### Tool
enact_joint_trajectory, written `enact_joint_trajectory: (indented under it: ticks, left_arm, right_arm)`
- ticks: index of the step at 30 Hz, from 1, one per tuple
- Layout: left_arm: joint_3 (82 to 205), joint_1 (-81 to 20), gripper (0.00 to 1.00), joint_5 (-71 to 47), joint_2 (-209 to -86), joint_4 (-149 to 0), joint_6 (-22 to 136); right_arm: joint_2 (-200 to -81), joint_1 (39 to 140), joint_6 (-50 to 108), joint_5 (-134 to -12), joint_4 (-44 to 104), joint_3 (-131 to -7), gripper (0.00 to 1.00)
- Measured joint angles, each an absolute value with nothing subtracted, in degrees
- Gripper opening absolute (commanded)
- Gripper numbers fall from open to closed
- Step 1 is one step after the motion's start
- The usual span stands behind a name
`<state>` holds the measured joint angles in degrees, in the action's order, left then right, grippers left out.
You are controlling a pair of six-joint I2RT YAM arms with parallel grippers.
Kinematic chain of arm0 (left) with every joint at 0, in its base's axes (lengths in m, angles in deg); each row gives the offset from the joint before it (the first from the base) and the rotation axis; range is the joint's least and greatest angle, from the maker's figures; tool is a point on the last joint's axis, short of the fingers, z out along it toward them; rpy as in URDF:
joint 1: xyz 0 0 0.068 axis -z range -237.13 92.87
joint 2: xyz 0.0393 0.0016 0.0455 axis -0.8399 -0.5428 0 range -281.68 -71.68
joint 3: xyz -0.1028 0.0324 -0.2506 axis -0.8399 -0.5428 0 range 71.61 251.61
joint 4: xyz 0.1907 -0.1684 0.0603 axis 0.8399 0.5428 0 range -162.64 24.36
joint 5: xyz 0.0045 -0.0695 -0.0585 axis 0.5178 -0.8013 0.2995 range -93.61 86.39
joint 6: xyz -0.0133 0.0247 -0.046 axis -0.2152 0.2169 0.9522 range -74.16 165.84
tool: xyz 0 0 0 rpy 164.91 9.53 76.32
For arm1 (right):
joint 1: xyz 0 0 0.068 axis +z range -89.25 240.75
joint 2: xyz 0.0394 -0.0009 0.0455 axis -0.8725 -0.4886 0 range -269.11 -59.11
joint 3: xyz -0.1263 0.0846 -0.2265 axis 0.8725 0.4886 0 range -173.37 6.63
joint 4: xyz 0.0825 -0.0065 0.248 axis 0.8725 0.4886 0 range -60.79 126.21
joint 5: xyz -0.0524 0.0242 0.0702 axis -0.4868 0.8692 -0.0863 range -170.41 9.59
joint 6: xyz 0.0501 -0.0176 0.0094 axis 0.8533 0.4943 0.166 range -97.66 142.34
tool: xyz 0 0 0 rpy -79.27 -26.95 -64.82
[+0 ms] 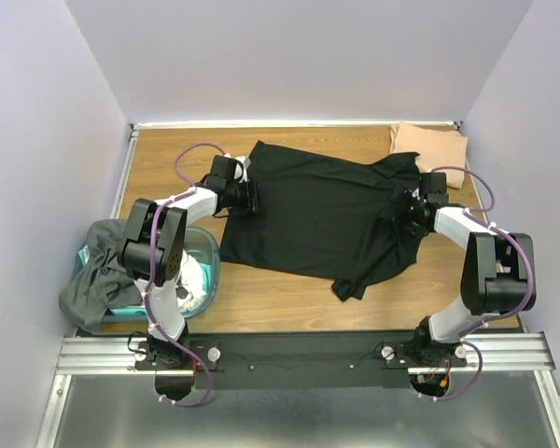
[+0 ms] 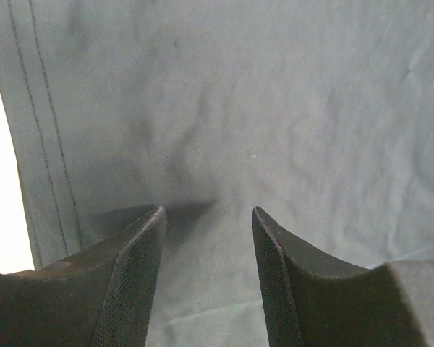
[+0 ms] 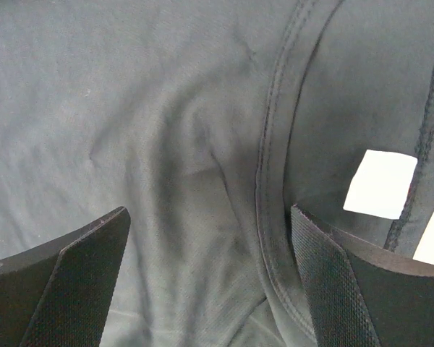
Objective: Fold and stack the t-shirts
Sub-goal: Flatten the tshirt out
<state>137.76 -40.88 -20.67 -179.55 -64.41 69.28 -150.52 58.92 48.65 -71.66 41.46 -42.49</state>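
A black t-shirt lies spread across the middle of the table, one sleeve crumpled at its near edge. My left gripper is over the shirt's left hem, open; in the left wrist view the cloth fills the space between the fingertips, with the stitched hem at left. My right gripper sits over the collar end, open wide; the collar seam and a white label show in its view. A folded tan-beige t-shirt rests at the back right corner.
A teal see-through tub stands at the left near edge, with a dark grey shirt draped over its side and white cloth inside. White walls close in the table on three sides.
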Motion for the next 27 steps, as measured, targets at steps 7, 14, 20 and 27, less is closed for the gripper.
enact_joint_trajectory:
  ticks: [7,14,20,27]
  left_arm:
    - [137.5,-40.9,0.59,-20.9,-180.7,-67.8,70.1]
    - [142.2,-40.9,0.6,-20.8,-185.0,-69.9,70.3]
    - [149.6,-40.9,0.59,-20.6,-189.9,-68.2,70.0]
    - [161.2,-40.7,0.59,-20.6,-197.1,-64.8,68.2]
  right_arm:
    - [-150.3,58.9,50.2,-73.3,41.2,-41.7,0.97]
    - [-152.1,58.9,50.8,-77.3,41.2,-43.6,0.98]
    - [-154.5,58.9,50.0,-82.0,42.2,-46.2,0.99]
    - [-160.1,58.9,49.1,-86.3,42.7,-52.5,0.99]
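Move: The t-shirt lies under both grippers, its middle about 20 cm to the right of the left hand and 2 cm back, and roughly 21 cm to the left of the right hand, level with it. Its far left corner is some 20 cm ahead of the left hand and 3 cm right; the basket is 18 cm back and 17 cm left of that hand. From the right hand the tan cloth is about 19 cm ahead and 5 cm right. All of it is roughly at fingertip height. Keep the left fingertips down on the t-shirt, opening unchanged, and drag its left part forward about 10 cm, drifting slightly right and swinging the fingers a little outward. Meanwhile slide the right gripper, still spread wide on the cloth, right and then increasingly forward, about 5 cm each way, turning it slightly clockwise and lowering its left side. ##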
